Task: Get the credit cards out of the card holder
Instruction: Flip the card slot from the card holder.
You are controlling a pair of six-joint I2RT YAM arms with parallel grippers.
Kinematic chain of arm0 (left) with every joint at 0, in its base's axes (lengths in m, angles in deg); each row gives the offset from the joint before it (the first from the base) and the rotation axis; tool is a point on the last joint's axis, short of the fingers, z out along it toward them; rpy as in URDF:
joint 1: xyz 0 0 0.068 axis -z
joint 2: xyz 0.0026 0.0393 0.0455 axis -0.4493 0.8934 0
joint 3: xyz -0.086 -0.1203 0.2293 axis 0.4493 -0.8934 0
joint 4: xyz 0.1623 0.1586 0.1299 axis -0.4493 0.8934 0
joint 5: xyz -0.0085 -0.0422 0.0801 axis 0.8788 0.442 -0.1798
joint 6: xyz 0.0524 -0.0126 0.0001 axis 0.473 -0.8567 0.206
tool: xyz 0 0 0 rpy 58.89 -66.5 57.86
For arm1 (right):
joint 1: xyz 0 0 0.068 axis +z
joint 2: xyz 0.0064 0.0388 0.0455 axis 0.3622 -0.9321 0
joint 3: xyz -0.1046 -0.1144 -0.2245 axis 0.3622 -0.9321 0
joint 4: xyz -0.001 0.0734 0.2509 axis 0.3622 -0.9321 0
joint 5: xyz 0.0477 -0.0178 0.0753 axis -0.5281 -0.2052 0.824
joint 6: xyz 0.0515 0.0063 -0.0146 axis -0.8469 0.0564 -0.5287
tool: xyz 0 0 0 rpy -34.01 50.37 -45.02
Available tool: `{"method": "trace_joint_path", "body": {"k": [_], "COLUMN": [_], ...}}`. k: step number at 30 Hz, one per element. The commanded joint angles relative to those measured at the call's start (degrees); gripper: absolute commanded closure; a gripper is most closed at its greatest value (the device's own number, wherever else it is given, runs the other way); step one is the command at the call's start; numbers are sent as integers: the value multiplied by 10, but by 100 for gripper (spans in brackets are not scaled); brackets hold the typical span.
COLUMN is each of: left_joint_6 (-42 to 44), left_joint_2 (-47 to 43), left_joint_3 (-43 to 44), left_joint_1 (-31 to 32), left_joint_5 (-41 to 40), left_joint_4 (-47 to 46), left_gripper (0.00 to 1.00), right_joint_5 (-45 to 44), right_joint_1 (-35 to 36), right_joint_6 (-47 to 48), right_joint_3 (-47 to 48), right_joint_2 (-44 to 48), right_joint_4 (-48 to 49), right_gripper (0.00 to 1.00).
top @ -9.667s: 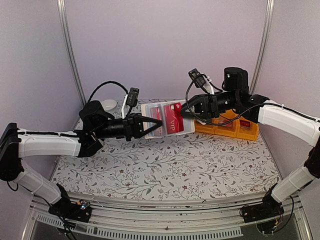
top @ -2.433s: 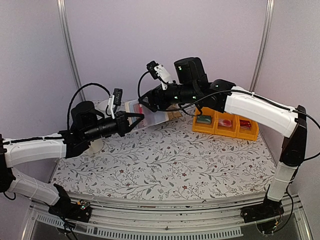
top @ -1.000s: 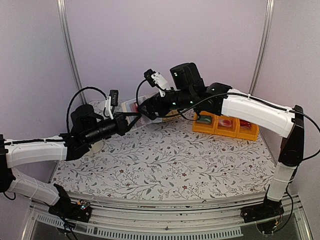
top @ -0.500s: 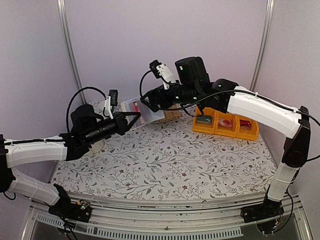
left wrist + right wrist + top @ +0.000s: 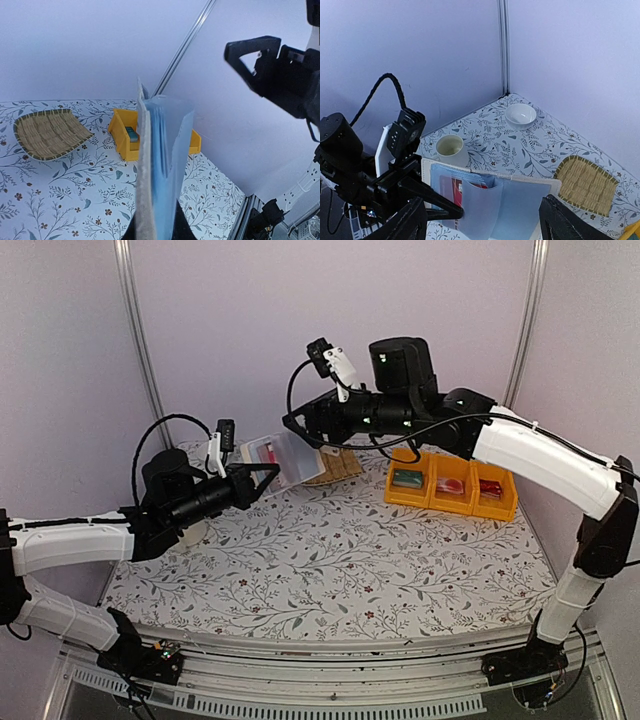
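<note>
The beige card holder (image 5: 278, 458) hangs open in the air over the back left of the table. My left gripper (image 5: 266, 473) is shut on its left edge. In the right wrist view its clear pockets (image 5: 495, 205) face up, and a red-pink credit card (image 5: 456, 192) sits in the left one. The left wrist view shows the card holder (image 5: 145, 170) edge-on, with pale blue leaves fanned out. My right gripper (image 5: 297, 426) hovers open just above and to the right of it, touching nothing. Its fingers (image 5: 412, 222) stand far apart.
A yellow bin row (image 5: 452, 502) with small items stands at the back right. A woven straw mat (image 5: 338, 468) lies behind the holder. A cup (image 5: 451, 146) and a white bowl (image 5: 521, 114) stand at the back left. Walls close in on three sides.
My right gripper has lifted up and back to the right, away from the holder's pockets, its jaws narrowing a little. The left gripper still holds the holder in much the same place.
</note>
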Motion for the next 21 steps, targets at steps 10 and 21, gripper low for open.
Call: {"method": "trace_joint_path", "body": {"k": [10, 21], "left_joint_6": [8, 8], "left_joint_2": [0, 2], "left_joint_3": [14, 15], "left_joint_1": [0, 0], "left_joint_5": [17, 44], "left_joint_4": [-16, -37], "left_gripper": [100, 100], "right_joint_5": [82, 60], "right_joint_1": [2, 2], "right_joint_6": [-54, -58], "right_joint_3": [31, 39], "right_joint_2": [-98, -117], "right_joint_4": [5, -6], "right_gripper": [33, 49]}}
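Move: The card slot of the opened card holder lies about 6 cm to the right hand's left, 2 cm ahead and some 9 cm below it. The left gripper's fingertips, pinching the holder, are about 9 cm left of the right hand, level with it and 10 cm lower. The woven tray lies roughly 25 cm ahead, 4 cm right and 38 cm down. From the left hand, the slot is about 2 cm ahead, 3 cm right and 1 cm up. The right fingertips come down around the free edge of the card slot, one on either side, with contact not certain yet. The hand drops about 8 cm and goes nearly 5 cm left towards the left gripper, most of it early on, tipping down some 10 degrees. Its wide-open fingers narrow to about half open, while the left hand keeps its pinch on the holder nearly still. ##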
